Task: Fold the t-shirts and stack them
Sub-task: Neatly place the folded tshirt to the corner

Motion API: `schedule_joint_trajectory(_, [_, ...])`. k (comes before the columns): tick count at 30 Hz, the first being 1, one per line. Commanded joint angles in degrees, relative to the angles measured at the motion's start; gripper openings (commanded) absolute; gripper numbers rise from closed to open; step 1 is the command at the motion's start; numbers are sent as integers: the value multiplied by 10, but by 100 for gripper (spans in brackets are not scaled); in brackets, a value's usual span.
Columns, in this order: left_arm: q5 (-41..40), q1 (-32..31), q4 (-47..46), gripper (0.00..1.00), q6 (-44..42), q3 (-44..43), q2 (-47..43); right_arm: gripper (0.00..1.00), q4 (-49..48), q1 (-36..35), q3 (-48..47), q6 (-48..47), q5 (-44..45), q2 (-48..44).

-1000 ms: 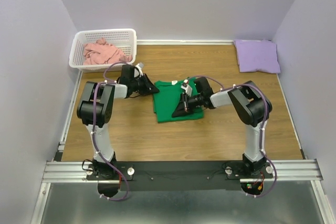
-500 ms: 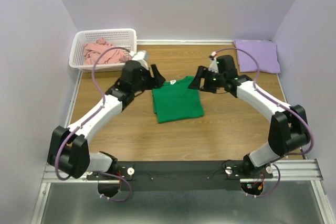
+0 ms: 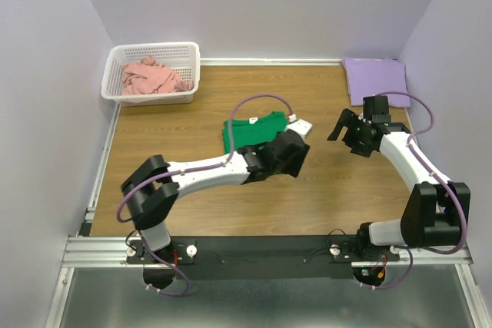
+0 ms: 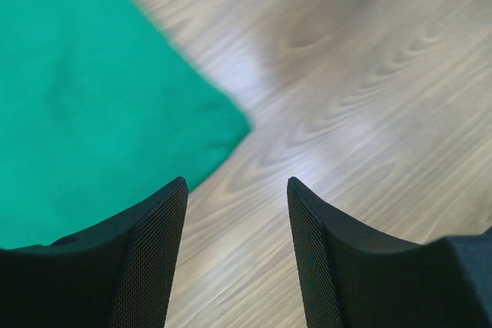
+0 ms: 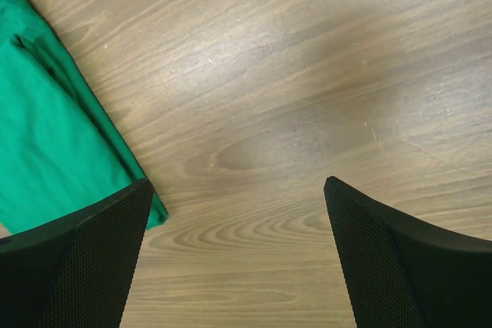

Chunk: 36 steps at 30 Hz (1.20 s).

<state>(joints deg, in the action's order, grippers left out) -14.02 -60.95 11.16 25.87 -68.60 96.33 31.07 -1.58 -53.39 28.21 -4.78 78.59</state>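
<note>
The green t-shirt lies folded flat mid-table, its near right part hidden under my left arm. My left gripper hovers at the shirt's near right corner. In the left wrist view it is open over bare wood, the green t-shirt just beyond its left finger. My right gripper hangs to the right of the shirt, apart from it. It is wide open and empty, with the green t-shirt's folded edge at the left. The purple t-shirt lies folded at the back right. The pink t-shirt is crumpled in the basket.
The white lattice basket stands in the back left corner. Lavender walls close the table on three sides. My left arm stretches across the front of the table from left to centre.
Both grippers, shut on the green shirt a second ago, have opened and let it go. The left arm swung right along the shirt's near side; the right gripper drew back to the right.
</note>
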Motion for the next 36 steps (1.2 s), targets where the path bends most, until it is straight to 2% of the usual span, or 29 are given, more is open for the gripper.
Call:
schedule_joint_trajectory(1, [-56, -29, 8, 63, -35, -69, 73, 100, 23, 4, 19, -2, 4, -16])
schedule_joint_trajectory(10, [-84, -42, 34, 59, -65, -152, 192, 100, 22, 5, 57, 4, -39, -34])
schedule_joint_trajectory(25, [-116, -31, 53, 54, -70, -149, 246, 100, 10, 5, 74, -10, -79, -39])
schedule_joint_trajectory(28, [-110, -29, 51, 49, -71, -145, 249, 100, 1, 4, 77, -11, -93, -41])
schedule_joint_trajectory(33, [-107, -27, 51, 19, -64, -135, 250, 100, -44, 4, 84, -14, -185, -27])
schedule_joint_trajectory(36, [-101, -22, 51, 2, -62, -130, 236, 100, -91, 5, 101, 17, -233, -10])
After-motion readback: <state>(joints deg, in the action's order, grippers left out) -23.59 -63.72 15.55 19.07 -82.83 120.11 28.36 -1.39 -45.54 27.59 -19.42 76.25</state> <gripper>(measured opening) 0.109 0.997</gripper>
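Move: The folded green t-shirt's near right corner lies about 10 cm below the left hand, some 3 cm ahead and 3 cm to its right. The shirt's white label lies about 18 cm farther out than that corner and 14 cm to its left; the right gripper hovers roughly 8 cm ahead of the left hand and 20 cm to its right, near level in height. From the right hand, the corner lies about 17 cm left, 6 cm back and 8 cm below. Lower the left gripper about 10 cm onto the t-shirt's near right corner, swinging some 5 cm right at first, then easing half of that back left, while rolling the wrist about 20 degrees, left side up. Close its half-open fingers to pinch the corner. Bring the wide-open right gripper about 4 cm back, then also 4 cm left towards the same corner, sinking slightly. ##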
